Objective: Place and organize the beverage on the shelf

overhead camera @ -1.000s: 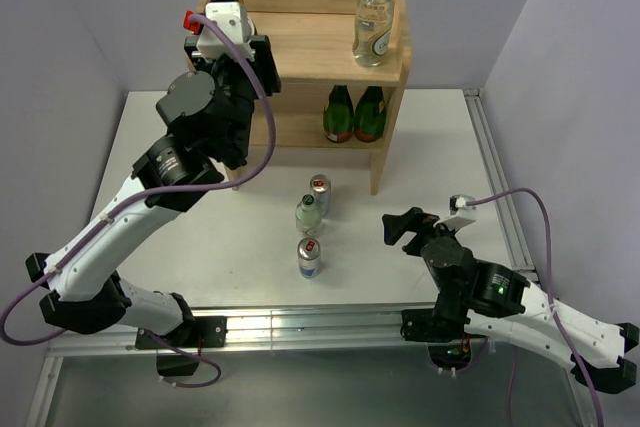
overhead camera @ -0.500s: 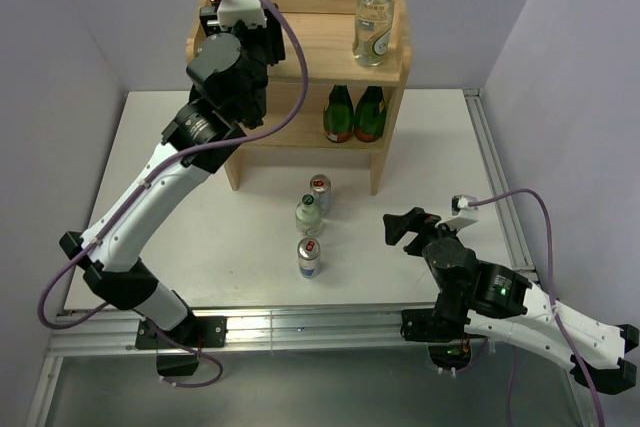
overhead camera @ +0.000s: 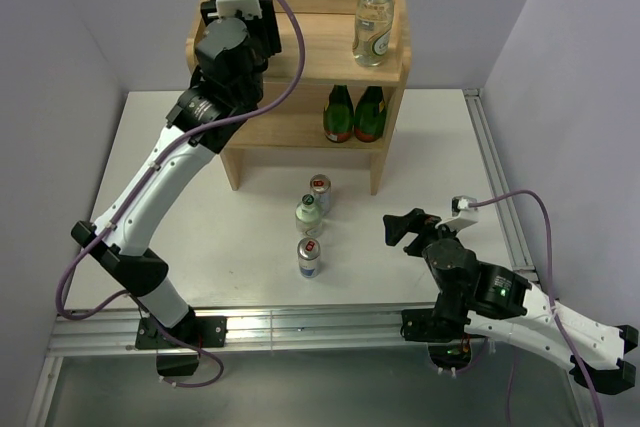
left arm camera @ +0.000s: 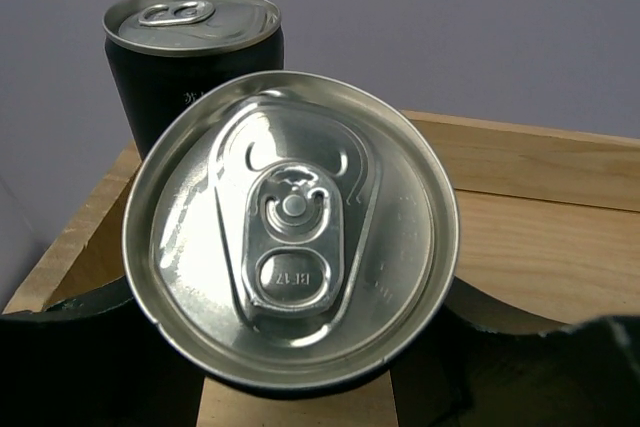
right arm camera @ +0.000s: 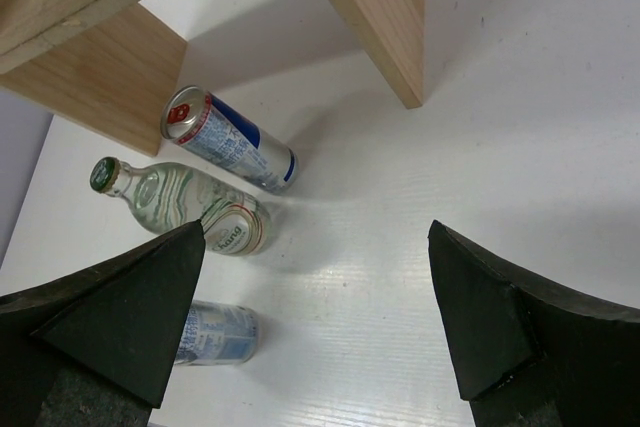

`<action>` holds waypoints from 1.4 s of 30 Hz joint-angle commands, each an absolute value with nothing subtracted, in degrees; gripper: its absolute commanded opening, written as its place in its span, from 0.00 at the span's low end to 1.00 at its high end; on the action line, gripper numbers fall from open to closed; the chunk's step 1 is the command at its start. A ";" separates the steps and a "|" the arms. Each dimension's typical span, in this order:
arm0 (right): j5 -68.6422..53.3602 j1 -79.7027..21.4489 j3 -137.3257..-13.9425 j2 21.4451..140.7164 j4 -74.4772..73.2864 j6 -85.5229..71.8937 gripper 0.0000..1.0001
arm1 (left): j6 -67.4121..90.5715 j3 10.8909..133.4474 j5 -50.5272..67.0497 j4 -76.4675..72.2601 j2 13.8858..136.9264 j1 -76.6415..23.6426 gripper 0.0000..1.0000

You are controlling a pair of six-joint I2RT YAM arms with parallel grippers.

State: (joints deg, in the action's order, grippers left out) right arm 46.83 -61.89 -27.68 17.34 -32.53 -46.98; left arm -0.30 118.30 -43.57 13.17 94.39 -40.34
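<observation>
My left gripper (left arm camera: 300, 347) is shut on a tall black can (left arm camera: 290, 227), whose silver lid fills the left wrist view. It holds the can over the left end of the shelf's (overhead camera: 320, 42) top board, just in front of a second black can (left arm camera: 195, 47) at the back left corner. From above, the wrist (overhead camera: 238, 7) hides the held can. A clear green-capped bottle (overhead camera: 374, 19) stands on the top board at the right. On the table stand two silver-blue-red cans (overhead camera: 319, 190) (overhead camera: 309, 258) and a clear bottle (overhead camera: 309, 215) between them. My right gripper (overhead camera: 405, 227) is open and empty, to their right.
Two dark green bottles (overhead camera: 338, 114) (overhead camera: 371, 114) stand on the shelf's lower tier. In the right wrist view, the shelf's leg (right arm camera: 380, 17) rises beyond the open fingers, and the nearer can (right arm camera: 215, 332) is at lower left. A metal rail (overhead camera: 300, 325) runs along the table's near edge.
My left arm has stretched away over the shelf's top, carrying the black can toward the back left corner. The right arm and the drinks on the table have not moved.
</observation>
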 commanded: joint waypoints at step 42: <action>47.46 -62.14 -27.07 15.73 -30.15 -46.58 1.00 | 8.79 113.20 -35.16 14.23 92.20 -34.45 0.99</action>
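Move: The left hand grips a black can whose top leans back towards the wrist. The free spot for it on the shelf's top board lies about 4 cm ahead, 1 cm left and some 7 cm below. The black can already standing there is about 8 cm ahead, 6 cm left and 2 cm lower; the clear bottle stands roughly 5 cm ahead, 20 cm right and 3 cm higher. From the right hand that spot is some 27 cm ahead, 33 cm left and 27 cm up. Still gripping the black can, the left hand sets it down on the top board beside the first black can, then lets go as the fingers spread from about two-thirds to fully open around it. Throughout, the hand eases forward and down, each nearly 3 cm, with about 1.5 cm to the left and a slight roll, left side dipping some 5 degrees. ##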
